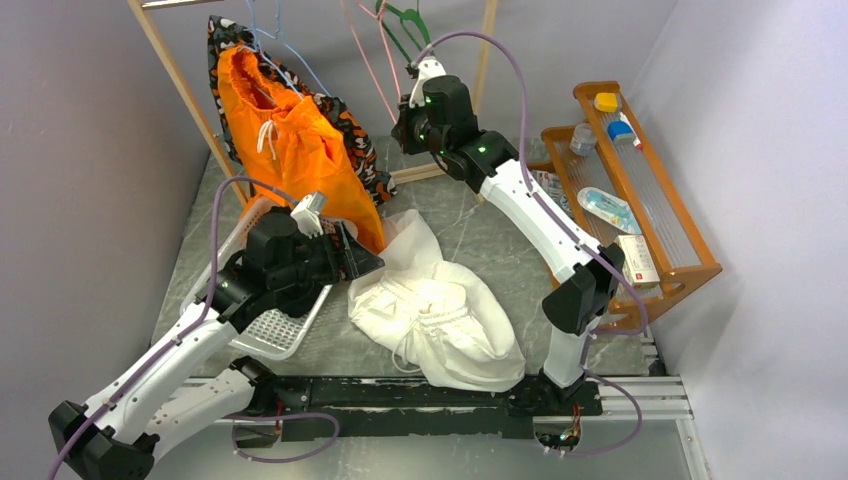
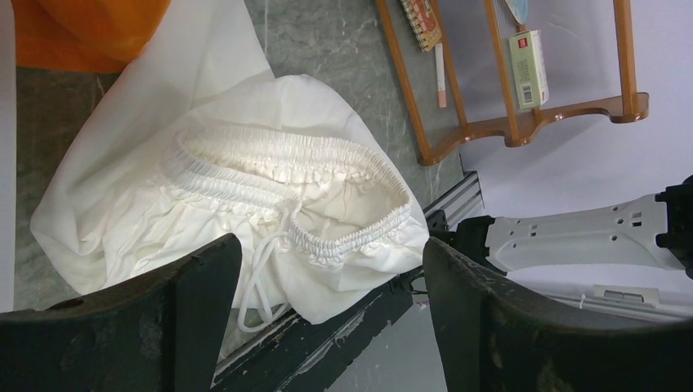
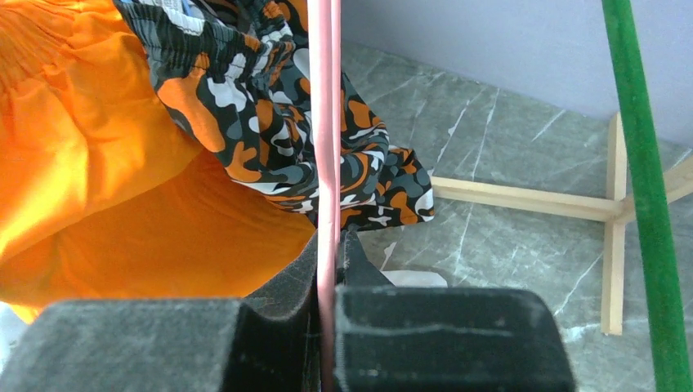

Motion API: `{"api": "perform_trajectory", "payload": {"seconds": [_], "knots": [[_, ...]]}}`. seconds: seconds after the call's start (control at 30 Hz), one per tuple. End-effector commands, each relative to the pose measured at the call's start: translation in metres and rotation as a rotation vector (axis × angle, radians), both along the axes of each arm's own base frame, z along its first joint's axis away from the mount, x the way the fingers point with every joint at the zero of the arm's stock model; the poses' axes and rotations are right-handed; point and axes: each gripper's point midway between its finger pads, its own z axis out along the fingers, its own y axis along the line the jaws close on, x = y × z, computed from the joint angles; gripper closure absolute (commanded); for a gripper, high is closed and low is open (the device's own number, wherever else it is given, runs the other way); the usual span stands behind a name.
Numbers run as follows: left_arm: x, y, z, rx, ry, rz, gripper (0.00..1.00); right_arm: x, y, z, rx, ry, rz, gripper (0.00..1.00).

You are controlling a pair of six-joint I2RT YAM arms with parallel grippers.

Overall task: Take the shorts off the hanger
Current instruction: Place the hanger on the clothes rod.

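Observation:
The bright orange shorts (image 1: 290, 140) hang from a thin blue hanger (image 1: 283, 52) on the wooden rack at the back left, in front of a camouflage-print garment (image 1: 352, 135). In the right wrist view the shorts (image 3: 98, 163) fill the left side. My right gripper (image 1: 415, 105) is shut on a pink hanger wire (image 3: 328, 122), pinched between its pads (image 3: 328, 245). My left gripper (image 1: 350, 255) is open just below the shorts' hem, with nothing between its fingers. In its wrist view it (image 2: 331, 245) looks down on a white garment (image 2: 245, 180).
The white garment (image 1: 435, 315) lies crumpled mid-table. A white basket (image 1: 275, 330) sits under the left arm. A wooden shelf (image 1: 640, 190) with small items stands at the right. A green hanger (image 3: 641, 204) hangs beside the pink one, above the rack's wooden base (image 3: 531, 200).

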Motion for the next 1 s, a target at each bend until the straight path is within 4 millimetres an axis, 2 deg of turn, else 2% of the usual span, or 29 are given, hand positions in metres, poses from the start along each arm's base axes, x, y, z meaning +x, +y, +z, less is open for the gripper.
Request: {"api": "perform_trajectory", "payload": {"seconds": [0.0, 0.37, 0.5, 0.73, 0.93, 0.97], "knots": [[0.001, 0.001, 0.014, -0.016, -0.023, 0.015, 0.15, 0.006, 0.001, 0.012, 0.027, -0.018, -0.01, 1.0], [0.0, 0.001, 0.014, -0.023, -0.021, 0.013, 0.15, 0.017, 0.006, -0.014, -0.025, 0.026, -0.017, 1.0], [0.0, 0.002, 0.013, -0.02, -0.018, 0.016, 0.15, 0.02, 0.008, -0.018, -0.041, 0.034, -0.016, 1.0], [-0.001, 0.003, 0.013, -0.011, -0.02, 0.013, 0.15, 0.009, 0.004, -0.033, -0.04, 0.073, -0.008, 1.0], [-0.003, 0.003, 0.012, -0.01, -0.018, 0.006, 0.15, -0.002, 0.0, -0.017, -0.015, 0.038, 0.019, 0.67], [-0.002, 0.003, 0.012, -0.009, -0.02, 0.007, 0.15, -0.004, -0.001, -0.014, -0.01, 0.039, 0.021, 0.64]]}}
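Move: The right hand holds the pink hanger by its near end; the clothes rod it is being taken to lies roughly 17 cm ahead, 4 cm left and 17 cm above. The green hanger hangs some 13 cm ahead, 5 cm to the right and 8 cm up; the camouflage shorts are about 15 cm left, 3 cm ahead and 8 cm lower. From the idle left hand the rod is about 40 cm ahead, 1 cm right and 28 cm up. The right hand sinks about 4 cm with the pink hanger still pinched, easing some 1.5 cm forward during the first half as it lets the hook down at the clothes rod beside the green hanger. As the sinking runs out, the fingers part from shut to roughly a third open and let go of the hanger's bars, while the hand begins to draw back about 1 cm. ##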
